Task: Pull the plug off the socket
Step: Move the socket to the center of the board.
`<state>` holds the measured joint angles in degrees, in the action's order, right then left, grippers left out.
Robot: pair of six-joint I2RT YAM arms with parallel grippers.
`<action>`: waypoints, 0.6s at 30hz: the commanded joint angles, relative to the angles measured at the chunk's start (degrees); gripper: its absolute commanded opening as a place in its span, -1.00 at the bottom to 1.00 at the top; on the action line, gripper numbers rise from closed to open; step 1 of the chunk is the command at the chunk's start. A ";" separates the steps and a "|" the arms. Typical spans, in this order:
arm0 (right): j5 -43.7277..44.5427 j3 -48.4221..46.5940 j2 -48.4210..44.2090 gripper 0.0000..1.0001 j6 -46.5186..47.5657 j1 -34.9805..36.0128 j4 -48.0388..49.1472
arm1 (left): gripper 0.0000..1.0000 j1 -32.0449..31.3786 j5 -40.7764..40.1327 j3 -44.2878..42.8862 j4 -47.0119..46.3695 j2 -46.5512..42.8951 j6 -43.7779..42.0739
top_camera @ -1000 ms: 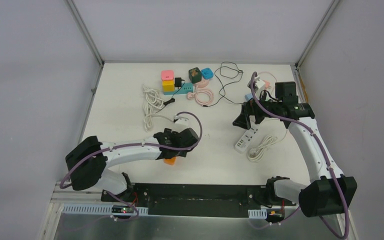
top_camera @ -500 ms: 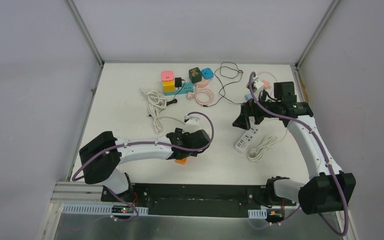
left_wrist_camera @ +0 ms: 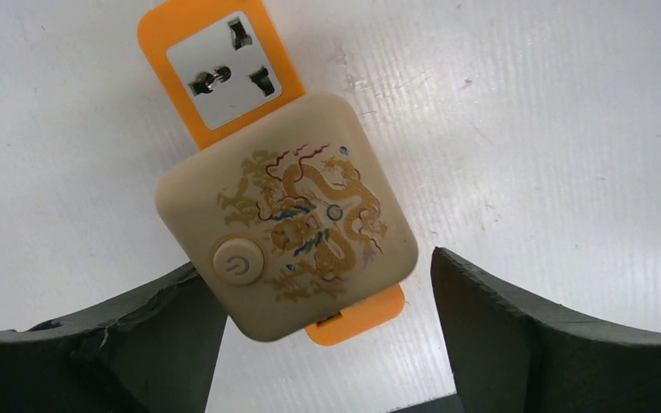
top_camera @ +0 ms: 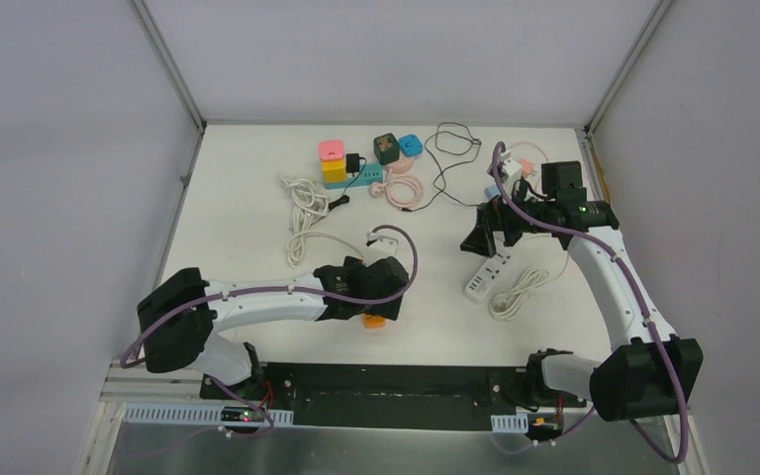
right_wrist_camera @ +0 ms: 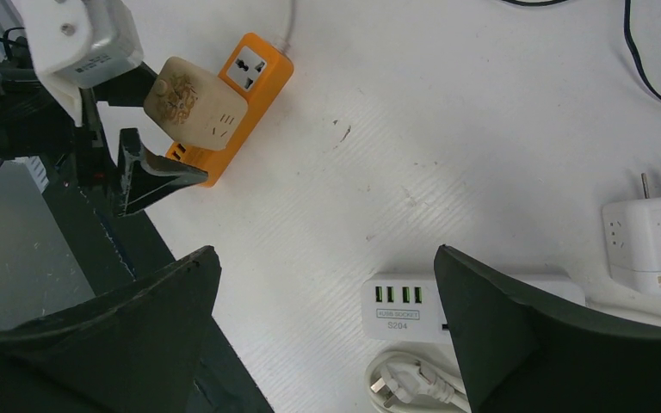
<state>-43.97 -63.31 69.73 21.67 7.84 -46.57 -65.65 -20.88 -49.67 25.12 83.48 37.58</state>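
A beige cube plug (left_wrist_camera: 288,211) with a dragon print and a power button sits in the orange socket strip (left_wrist_camera: 157,34), whose free outlet shows beyond it. My left gripper (left_wrist_camera: 317,267) is open and straddles the plug: the left finger lies close against its side, while the right finger (left_wrist_camera: 516,335) stands clear of it. From above, the left gripper (top_camera: 374,302) covers the plug and only an orange end of the strip (top_camera: 374,320) shows. My right gripper (right_wrist_camera: 325,254) hangs open and empty above the table, with the plug (right_wrist_camera: 194,99) far to its left.
A white USB power strip (right_wrist_camera: 404,305) with a coiled white cord (top_camera: 517,289) lies under the right gripper. A white adapter (right_wrist_camera: 654,241) sits further right. Coloured cube sockets (top_camera: 332,158), white cables (top_camera: 302,203), a pink coil (top_camera: 403,188) and a black cable (top_camera: 450,148) crowd the back.
The left arm slid right, carrying the orange strip and plug along the table. Its jaws have spread wider off the plug. The right arm stayed put.
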 commanded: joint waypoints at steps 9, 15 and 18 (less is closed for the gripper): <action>-2.97 -0.59 0.31 1.00 2.35 -1.33 -0.33 | 0.76 -0.35 5.32 0.99 -1.97 -11.58 -6.89; -3.89 -0.59 0.31 1.00 3.06 -1.51 -0.76 | 0.75 -0.34 7.17 1.93 -1.88 -15.92 -8.58; -4.24 -0.59 0.40 1.00 3.33 -1.62 -0.96 | 0.75 -0.31 7.71 2.03 -1.88 -17.55 -9.15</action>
<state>-45.93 -63.31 70.04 23.22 6.63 -47.62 -65.65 -14.74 -48.10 24.38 68.77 30.59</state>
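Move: The beige plug, seated on the middle of the orange socket, is right by the left hand: about 2 cm ahead, 1 cm left and 2 cm below, with the socket's middle some 2 cm under the plug. From the left hand, the coiled white cable lies roughly 15 cm ahead and 14 cm left, the white power strip about 23 cm right and 3 cm ahead. From the right hand, the plug is some 20 cm left, 7 cm back and 15 cm below. The left hand's already open fingers clear the sides of the beige plug as the hand rises about 7 cm off the socket, easing back just over 1 cm. On the way up the wrist turns some 15 degrees, clockwise with its left side dipping, and the fingers stay wide open. ##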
